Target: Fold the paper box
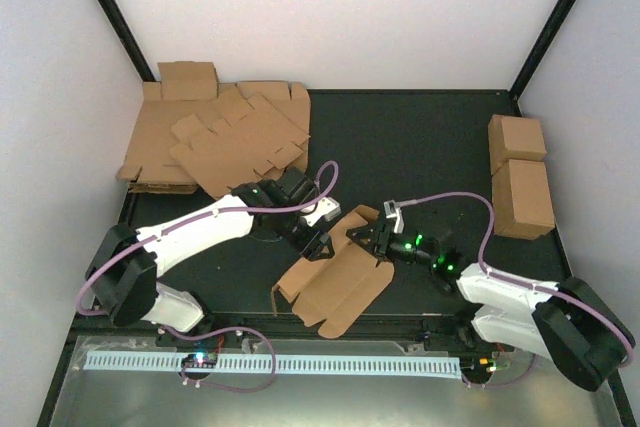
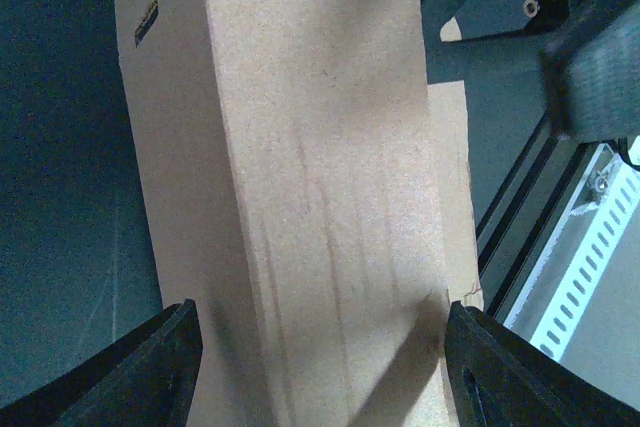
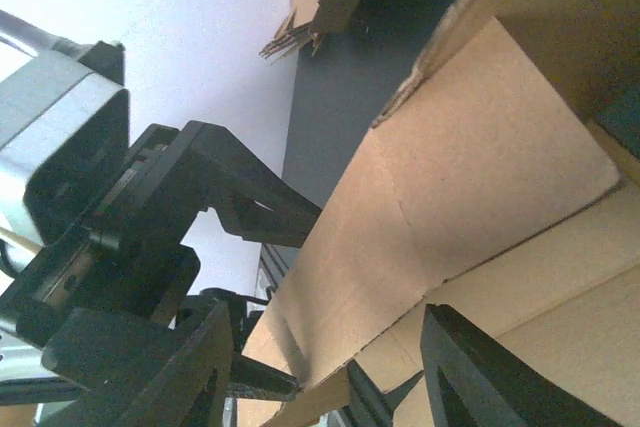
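The paper box is a brown die-cut sheet lying at the near edge of the black table, partly folded at its far end. My left gripper comes in at that end from the left. In the left wrist view, a raised folded panel of the paper box spans the whole gap of the left gripper, and both fingers touch its sides. My right gripper reaches the same end from the right. In its wrist view the right gripper stands open, with the corner of a tilted flap of the paper box between its fingers.
A heap of flat cardboard sheets lies at the back left. Two closed brown cuboids stand along the right edge. A white perforated rail runs along the near edge between the arm bases. White walls enclose the table.
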Robot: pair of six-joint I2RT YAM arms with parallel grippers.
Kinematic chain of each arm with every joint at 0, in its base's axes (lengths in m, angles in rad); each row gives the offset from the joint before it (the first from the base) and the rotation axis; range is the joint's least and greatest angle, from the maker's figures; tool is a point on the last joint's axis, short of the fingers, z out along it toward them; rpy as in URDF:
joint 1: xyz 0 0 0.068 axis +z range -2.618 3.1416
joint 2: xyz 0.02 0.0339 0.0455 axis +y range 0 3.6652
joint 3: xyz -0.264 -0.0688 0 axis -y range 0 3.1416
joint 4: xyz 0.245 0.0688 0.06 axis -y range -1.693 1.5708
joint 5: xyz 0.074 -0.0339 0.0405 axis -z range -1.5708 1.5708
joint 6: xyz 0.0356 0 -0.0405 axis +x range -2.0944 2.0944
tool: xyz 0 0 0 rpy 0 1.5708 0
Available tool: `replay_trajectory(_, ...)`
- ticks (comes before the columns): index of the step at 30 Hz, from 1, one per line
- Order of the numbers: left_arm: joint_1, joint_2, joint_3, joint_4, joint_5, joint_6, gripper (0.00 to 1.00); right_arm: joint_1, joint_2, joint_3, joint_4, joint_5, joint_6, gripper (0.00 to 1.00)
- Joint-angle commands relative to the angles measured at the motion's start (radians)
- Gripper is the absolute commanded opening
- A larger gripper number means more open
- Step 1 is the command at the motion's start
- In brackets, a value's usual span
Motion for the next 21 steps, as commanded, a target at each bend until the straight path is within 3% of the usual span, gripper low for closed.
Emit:
replay_trajectory(1, -0.008, 0.014, 0.006, 0.012, -0.015, -0.013, 0.69, 0.024, 0.025, -0.005, 0.060, 0.026, 0.034, 0.53)
replay_trajectory(21, -0.010, 0.021, 0.002, 0.013, -0.019, -0.010, 0.69, 0.037, 0.182, -0.014, 0.234, 0.006, 0.098, 0.21)
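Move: The right hand's target is the loose flap of the folded side wall, its near edge about 2 cm to the left of the fingertips, roughly level fore and aft and 2 cm below. The wall's far end tab stands some 5 cm ahead and 3 cm to the right of that hand; the middle of the base panel lies about 10 cm back, 3 cm left and 9 cm lower. From the left hand, already astride the wall, the flap is about 4 cm to the right, 2 cm ahead and 1 cm lower. The right hand sinks about 2 cm and eases some 1 cm left onto the side wall's loose flap, its fingers tipping about 5 degrees farther down and closing from a little over half open to about a quarter, one finger coming over the flap's upper face and the other passing under its free edge. The left hand stays astride the same wall near by, its fingers kept at the same wide opening, steadying the wall while the right fingers narrow around the flap. ##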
